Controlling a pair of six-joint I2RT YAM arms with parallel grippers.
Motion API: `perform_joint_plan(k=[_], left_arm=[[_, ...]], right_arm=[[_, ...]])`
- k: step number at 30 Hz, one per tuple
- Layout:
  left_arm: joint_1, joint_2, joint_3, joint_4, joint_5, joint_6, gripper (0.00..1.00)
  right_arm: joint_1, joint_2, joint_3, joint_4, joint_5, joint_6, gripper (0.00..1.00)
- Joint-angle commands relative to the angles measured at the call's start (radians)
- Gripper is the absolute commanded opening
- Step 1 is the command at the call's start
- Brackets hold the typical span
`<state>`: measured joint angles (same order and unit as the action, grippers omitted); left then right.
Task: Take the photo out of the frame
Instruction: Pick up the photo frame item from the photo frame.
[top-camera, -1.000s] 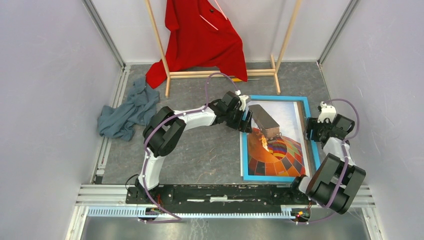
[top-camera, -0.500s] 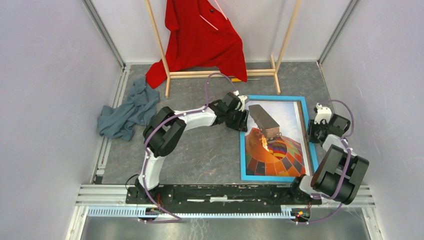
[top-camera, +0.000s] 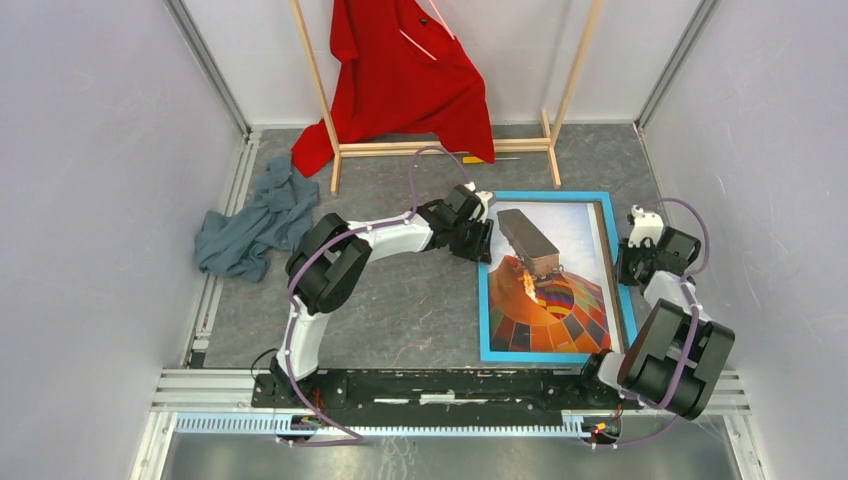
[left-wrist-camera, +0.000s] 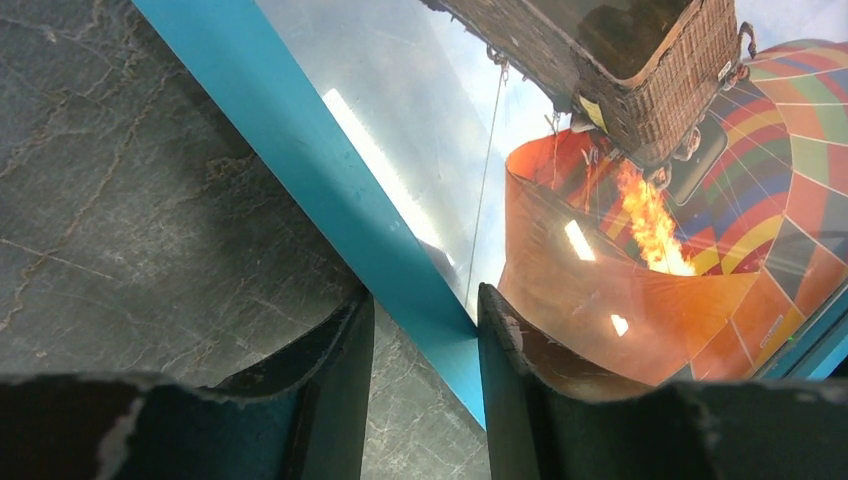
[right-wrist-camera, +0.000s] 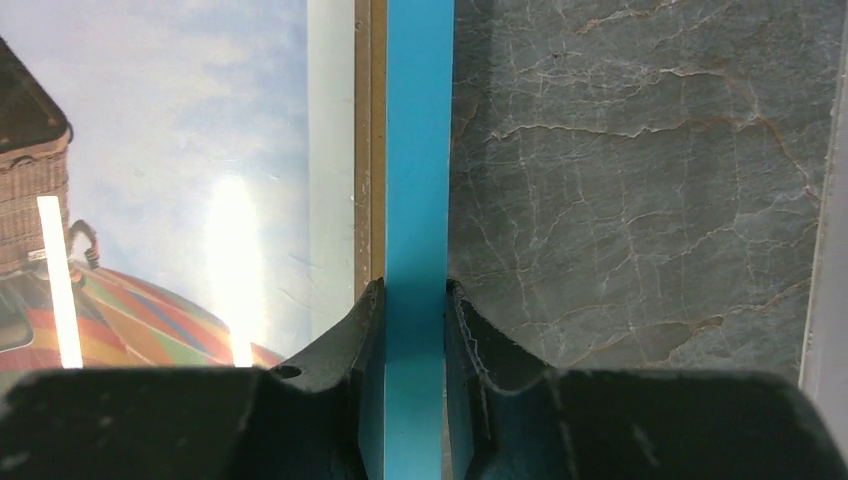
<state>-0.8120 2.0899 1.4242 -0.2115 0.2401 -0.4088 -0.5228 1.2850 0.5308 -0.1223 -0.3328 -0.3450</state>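
Observation:
The frame, light blue, lies flat on the grey table at the right with the photo of an orange balloon and dark basket showing inside it. My left gripper straddles the frame's left border; in the left wrist view the gripper has both tips touching the slanted blue strip, beside the photo. My right gripper is at the right border; in the right wrist view the gripper pinches the blue strip tightly. A thin brown strip runs between border and photo.
A wooden clothes rack with a red garment stands at the back. A blue-grey cloth lies at the left wall. Grey walls close in both sides, and a metal rail runs along the near edge.
Both grippers have closed in on the frame's side borders. The right gripper has moved inward to the right border, and the frame has slid slightly to the left.

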Motion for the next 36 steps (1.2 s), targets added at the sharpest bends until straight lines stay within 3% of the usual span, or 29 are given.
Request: perform_joint_plan(k=[1,11,18,36], left_arm=[[-0.006,-0.063,0.025,-0.062,0.017,0.002,0.43],[-0.002,-0.168,0.044,-0.093,0.037,0.057,0.40],[0.028,-0.222,0.010,-0.096,0.010,0.102,0.41],[0.113,-0.243,0.005,-0.141,0.116,0.165,0.43]], right_arm=[[0.025,-0.089,0.044,-0.016,0.001,-0.014,0.06],[0.114,-0.206,0.104,-0.110,0.000,-0.011,0.07],[0.194,-0.211,0.145,-0.176,0.002,0.012,0.06],[0.348,-0.173,0.204,-0.203,0.032,0.076,0.10]])
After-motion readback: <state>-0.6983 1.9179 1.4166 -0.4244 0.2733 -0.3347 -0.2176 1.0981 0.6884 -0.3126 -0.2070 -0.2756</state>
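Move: The left fingers hold the blue frame by its left rim, and the middle of the photo it comes off lies about 15 cm to the right, 5 cm back and a centimetre lower. A screwdriver lies some 22 cm ahead, level sideways, with the rack's right foot roughly 21 cm ahead and 16 cm to the right. From the right hand, on the right rim, the photo's middle is about 17 cm left and 3 cm back, a centimetre lower. Both hands keep their pinch on the blue frame's opposite rims and raise it off the photo, the left by about 5 cm and the right by about 8 cm, with most of the rise coming before the bulk of the sideways travel. They carry it some 6 cm to the left across the photo as they go, the right hand also reaching a little forward and turning about 10 degrees counter-clockwise while the left keeps its wrist nearly still. ##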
